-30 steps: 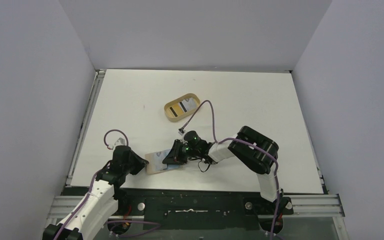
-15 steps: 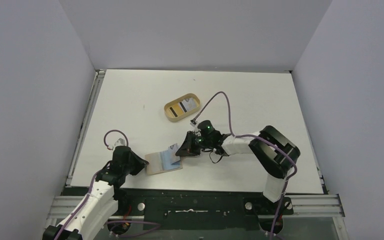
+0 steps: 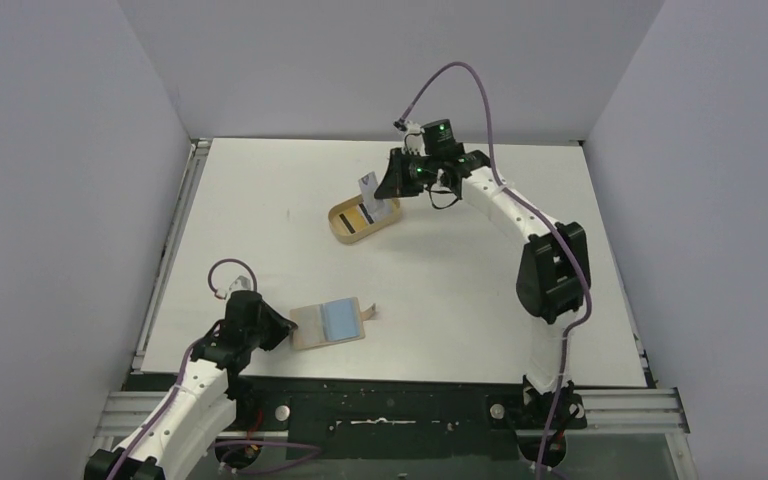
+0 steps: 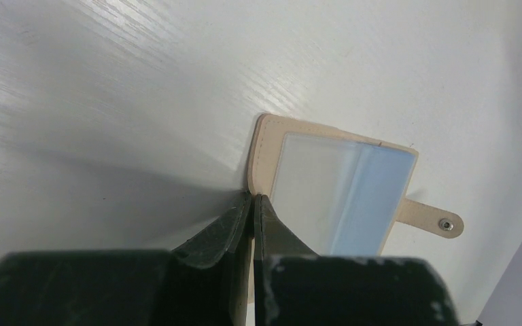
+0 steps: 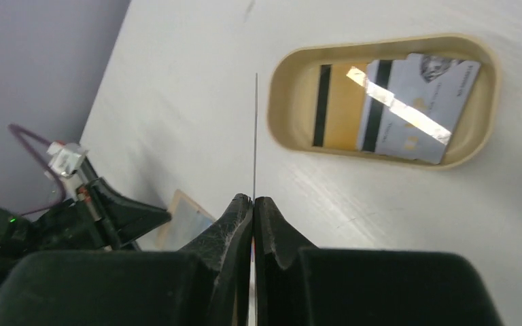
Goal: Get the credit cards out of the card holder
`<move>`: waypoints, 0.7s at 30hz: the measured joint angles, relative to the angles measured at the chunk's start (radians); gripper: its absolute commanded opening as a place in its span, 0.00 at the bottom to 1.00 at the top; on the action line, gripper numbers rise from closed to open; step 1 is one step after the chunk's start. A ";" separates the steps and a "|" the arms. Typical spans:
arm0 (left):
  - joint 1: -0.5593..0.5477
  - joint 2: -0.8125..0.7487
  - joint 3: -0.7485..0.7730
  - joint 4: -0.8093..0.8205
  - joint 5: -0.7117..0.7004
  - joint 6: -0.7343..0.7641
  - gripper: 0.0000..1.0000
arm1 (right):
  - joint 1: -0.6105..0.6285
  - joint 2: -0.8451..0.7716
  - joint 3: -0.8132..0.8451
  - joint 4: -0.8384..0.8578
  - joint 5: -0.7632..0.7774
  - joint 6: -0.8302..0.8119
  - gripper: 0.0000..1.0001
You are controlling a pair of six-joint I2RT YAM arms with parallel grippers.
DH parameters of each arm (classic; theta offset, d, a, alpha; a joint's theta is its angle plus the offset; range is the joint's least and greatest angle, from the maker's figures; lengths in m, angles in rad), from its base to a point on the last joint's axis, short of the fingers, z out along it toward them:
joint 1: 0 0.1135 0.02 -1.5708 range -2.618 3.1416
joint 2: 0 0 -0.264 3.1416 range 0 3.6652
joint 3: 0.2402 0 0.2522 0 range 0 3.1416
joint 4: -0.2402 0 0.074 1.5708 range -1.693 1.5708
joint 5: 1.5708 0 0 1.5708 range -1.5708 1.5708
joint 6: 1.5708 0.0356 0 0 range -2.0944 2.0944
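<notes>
The card holder [image 3: 328,322] lies open near the front edge, tan outside and light blue inside [image 4: 333,193], its snap tab [image 4: 442,223] pointing right. My left gripper [image 3: 282,328] is shut on its left tan edge [image 4: 252,198]. My right gripper [image 3: 382,184] hangs above the oval tray, shut on one credit card [image 3: 367,187]. In the right wrist view that card appears edge-on as a thin line [image 5: 255,136] rising from the shut jaws. Two other credit cards [image 5: 414,112] with black stripes lie in the tray.
The oval tan wooden tray [image 3: 337,224] sits at mid table, its rim [image 5: 275,102] just right of the held card. Grey walls enclose the table on three sides. A purple cable loops over the right arm [image 3: 550,260].
My right gripper left the card holder with a card and carried it up and back, to above the tray. The left gripper and the card holder stayed put.
</notes>
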 measured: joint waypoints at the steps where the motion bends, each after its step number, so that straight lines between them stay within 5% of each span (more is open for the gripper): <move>1: -0.001 0.001 0.001 0.000 0.000 0.000 0.00 | -0.013 0.055 0.067 -0.034 0.003 -0.035 0.00; 9: -0.005 0.002 0.002 -0.004 0.000 0.001 0.00 | -0.036 0.384 0.294 -0.269 0.024 -0.176 0.00; 21: -0.006 0.008 0.006 -0.008 0.000 0.001 0.00 | -0.069 0.406 0.378 -0.309 0.000 -0.218 0.00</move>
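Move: The right hand holds a card; the tray it goes to lies about 8 cm ahead, 3 cm to its left and 20 cm below. In the tray, the silver cards sit some 10 cm ahead and 2 cm left of the hand, the gold card about 6 ahead and 5 left. The card holder is roughly 20 cm back and 9 left. From the left hand, the tray is about 28 cm ahead, 13 right, level with it. Right hand lowers the still-pinched card about 10 cm and forward 5 towards the tray, fingers tipping further down. ##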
